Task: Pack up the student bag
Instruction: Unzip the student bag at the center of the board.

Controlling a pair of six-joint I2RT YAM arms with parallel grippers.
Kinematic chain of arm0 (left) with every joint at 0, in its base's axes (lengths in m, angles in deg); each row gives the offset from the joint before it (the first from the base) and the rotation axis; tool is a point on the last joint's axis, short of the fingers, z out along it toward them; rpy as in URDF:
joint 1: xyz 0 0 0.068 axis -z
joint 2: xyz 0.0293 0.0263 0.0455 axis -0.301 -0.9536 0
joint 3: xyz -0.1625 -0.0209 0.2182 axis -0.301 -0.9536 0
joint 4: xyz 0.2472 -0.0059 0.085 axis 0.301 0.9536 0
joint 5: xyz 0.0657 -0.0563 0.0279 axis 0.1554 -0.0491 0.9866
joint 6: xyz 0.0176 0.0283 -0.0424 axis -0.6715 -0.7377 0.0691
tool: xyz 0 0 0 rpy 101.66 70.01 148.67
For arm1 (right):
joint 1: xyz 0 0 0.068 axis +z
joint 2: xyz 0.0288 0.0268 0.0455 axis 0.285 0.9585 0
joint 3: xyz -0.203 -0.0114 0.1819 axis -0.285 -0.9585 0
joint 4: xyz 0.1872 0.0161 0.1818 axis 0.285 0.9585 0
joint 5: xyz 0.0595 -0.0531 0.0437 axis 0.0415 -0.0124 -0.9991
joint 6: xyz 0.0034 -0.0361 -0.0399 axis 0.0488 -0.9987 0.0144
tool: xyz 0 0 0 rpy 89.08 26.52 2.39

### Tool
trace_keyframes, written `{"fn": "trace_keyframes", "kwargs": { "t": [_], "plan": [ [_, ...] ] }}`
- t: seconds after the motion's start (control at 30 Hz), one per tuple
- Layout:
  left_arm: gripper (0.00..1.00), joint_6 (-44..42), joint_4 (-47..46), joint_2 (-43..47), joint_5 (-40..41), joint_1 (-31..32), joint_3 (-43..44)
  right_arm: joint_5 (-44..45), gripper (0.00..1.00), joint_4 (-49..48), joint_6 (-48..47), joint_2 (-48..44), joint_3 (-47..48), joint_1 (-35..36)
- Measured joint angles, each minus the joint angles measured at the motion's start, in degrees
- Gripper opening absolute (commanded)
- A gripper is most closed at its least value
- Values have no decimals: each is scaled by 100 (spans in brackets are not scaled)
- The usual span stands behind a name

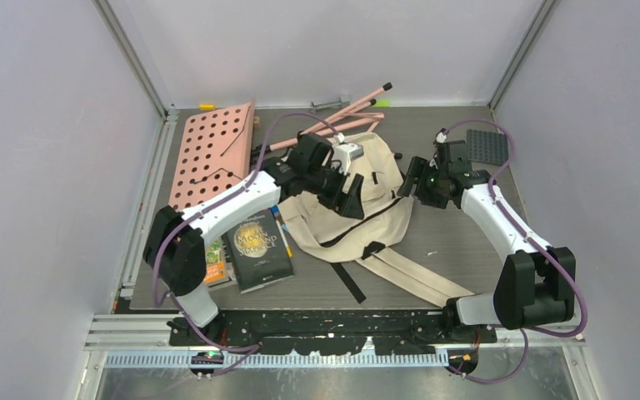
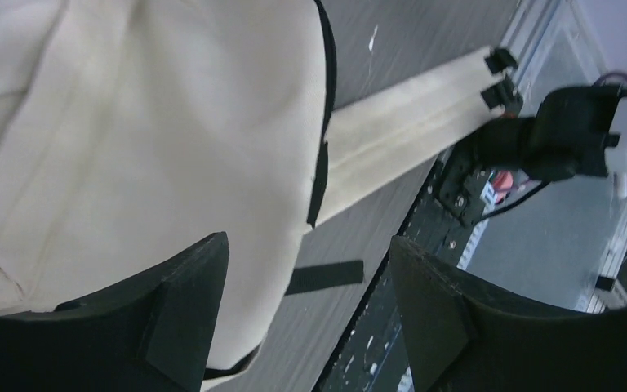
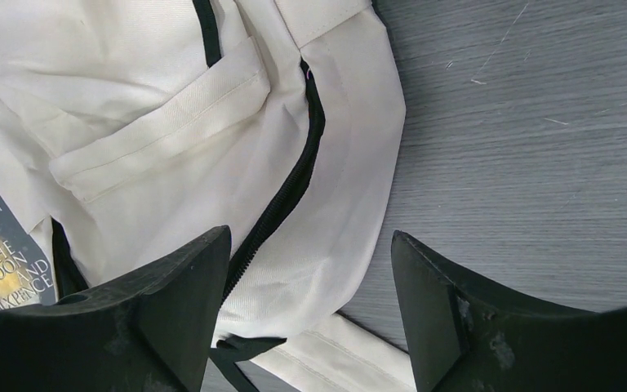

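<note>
The student bag (image 1: 377, 187), a cream cloth backpack with black zippers, lies flat mid-table, its straps (image 1: 412, 279) trailing toward the near edge. My left gripper (image 1: 352, 197) hovers over the bag's left half, open, with nothing between the fingers. In the left wrist view the left gripper (image 2: 309, 241) stands above the cloth edge (image 2: 155, 122) and the straps (image 2: 408, 131). My right gripper (image 1: 408, 185) is open at the bag's right edge. In the right wrist view the right gripper (image 3: 310, 234) frames the black zipper (image 3: 282, 196), apart from it.
A dark book (image 1: 258, 250) and a pen (image 1: 284, 235) lie left of the bag, with a small colourful item (image 1: 213, 265) beyond. A pink perforated board (image 1: 212, 150) and pink rods (image 1: 342, 112) sit at the back. A dark grey plate (image 1: 485, 148) lies back right.
</note>
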Motion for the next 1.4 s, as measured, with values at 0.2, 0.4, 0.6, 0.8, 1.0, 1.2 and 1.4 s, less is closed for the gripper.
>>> {"fn": "trace_keyframes", "kwargs": {
  "t": [0.2, 0.4, 0.6, 0.8, 1.0, 1.2, 1.4],
  "plan": [
    [76, -461, 297, 103, 374, 280, -391, 2, 78, -50, 9, 0, 0, 2],
    [76, -872, 597, -98, 876, 278, -400, 0, 78, -81, 26, 0, -4, 2],
    [76, -929, 684, -455, 817, 280, -337, 11, 78, -83, 26, -37, -120, 2],
    [76, -866, 651, -459, 671, 280, -337, 31, 78, -81, 44, -129, -195, 2],
    [28, -802, 597, -468, 645, 280, -339, 52, 78, -81, 46, -129, -247, 2],
    [2, -688, 553, -468, 874, 289, -323, 116, 78, -81, 46, -149, -304, 2],
    [0, -667, 715, -466, 1440, 289, 85, 129, 78, -76, 48, -227, -400, 4]
  ]
}}
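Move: The upper rim of the bag's zipped mouth, the edge the left hand goes for, lies some 8 cm below it, about 3 cm back and 2 cm to its left. From the left hand, the black strap tab sits about 10 cm back and 8 cm right, and the zip's right-hand end about 4 cm ahead and 14 cm right. From the right hand, that rim spot is roughly 10 cm back, 22 cm left and somewhat lower. Down about 8 cm onto the bag's upper zip rim goes the open left hand, first edging back and then a little left, its fingers tipping some 15 degrees steeper. It pauses there, shuts its fingers on the rim, pinching it, then draws forward about 2 cm and starts lifting. The right hand, open, only eases slightly back and down. ##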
